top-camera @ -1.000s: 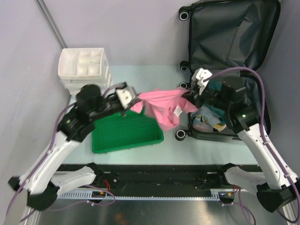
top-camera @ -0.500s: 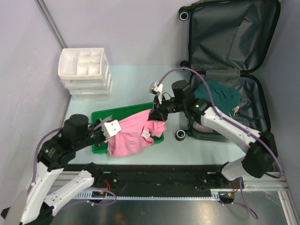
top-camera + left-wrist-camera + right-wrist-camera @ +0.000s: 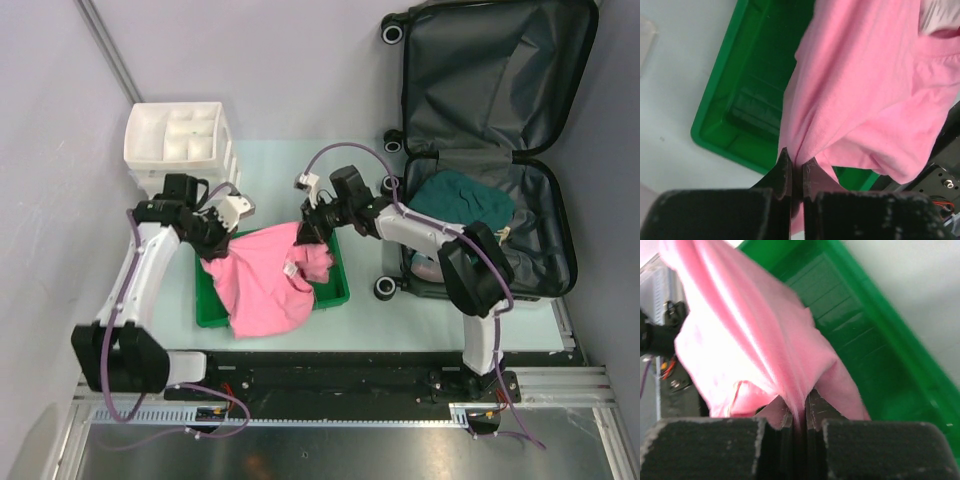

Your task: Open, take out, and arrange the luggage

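Note:
The luggage (image 3: 490,80) lies open at the back right, its lid with dark grey lining leaning on the wall. A teal garment (image 3: 462,195) lies in its lower half. A pink shirt (image 3: 262,280) hangs stretched between both grippers over the green tray (image 3: 338,290). My left gripper (image 3: 215,243) is shut on the shirt's left edge, and my right gripper (image 3: 310,228) is shut on its right edge. In the left wrist view the left gripper (image 3: 796,165) pinches a fold of the pink shirt (image 3: 865,90). In the right wrist view the right gripper (image 3: 799,407) clamps the pink shirt (image 3: 740,330) above the green tray (image 3: 865,340).
A white compartmented drawer box (image 3: 180,150) stands at the back left, close behind the left arm. The green tray (image 3: 750,100) sits on the pale table between that box and the luggage. The shirt's lower hem drapes over the tray's front rim.
My left gripper has moved left and down to the tray's far left side. My right gripper shifted left. The pink shirt now hangs wider across the tray.

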Robot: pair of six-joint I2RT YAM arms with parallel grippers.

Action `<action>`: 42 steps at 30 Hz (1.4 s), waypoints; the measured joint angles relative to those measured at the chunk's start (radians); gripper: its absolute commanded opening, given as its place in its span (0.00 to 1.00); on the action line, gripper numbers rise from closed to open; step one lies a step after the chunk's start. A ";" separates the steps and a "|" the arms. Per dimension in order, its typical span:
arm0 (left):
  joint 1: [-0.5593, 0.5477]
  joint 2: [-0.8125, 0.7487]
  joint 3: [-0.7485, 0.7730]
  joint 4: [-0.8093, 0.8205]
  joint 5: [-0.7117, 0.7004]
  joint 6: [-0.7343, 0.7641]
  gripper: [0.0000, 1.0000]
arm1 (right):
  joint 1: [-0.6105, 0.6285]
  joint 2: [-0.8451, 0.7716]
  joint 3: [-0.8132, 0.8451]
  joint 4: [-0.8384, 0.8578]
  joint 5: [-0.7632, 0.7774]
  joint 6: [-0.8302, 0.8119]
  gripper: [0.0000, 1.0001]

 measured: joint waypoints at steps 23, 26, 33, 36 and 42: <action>-0.003 0.187 0.294 0.097 0.059 -0.070 1.00 | -0.304 -0.155 0.266 -0.353 0.122 -0.151 0.94; -0.124 0.151 0.395 0.112 0.082 -0.098 1.00 | -0.431 -0.289 0.266 -0.438 0.167 -0.236 0.94; -0.378 0.226 0.550 0.144 0.113 -0.174 1.00 | -0.513 -0.442 0.067 -0.525 0.341 -0.392 0.93; -0.430 0.290 0.581 0.146 0.111 -0.204 1.00 | -0.501 -0.418 -0.014 -0.546 0.403 -0.442 0.91; -0.464 0.343 0.594 0.148 0.110 -0.252 1.00 | -0.491 -0.304 -0.037 -0.541 0.469 -0.541 0.92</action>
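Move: The pink shirt is already held at both ends over the green tray. The tray's middle lies about 15 cm right of the left gripper, and about 15 cm left of the right one, 1 cm ahead and 10-12 cm below both. From the right gripper, the suitcase's near wheel sits roughly 15 cm right and 3 cm back, and the teal cloth in the suitcase about 41 cm right, 11 cm ahead and slightly lower. Carry the pink shirt about 5 cm forward and down into the green tray with both grippers, then open them wide to let it go. Lift both clear: swing the right one some 30 cm right over the suitcase edge, tip its fingers down and lower it towards the teal cloth; swing the left one about 20 cm right, above the tray's far side. ##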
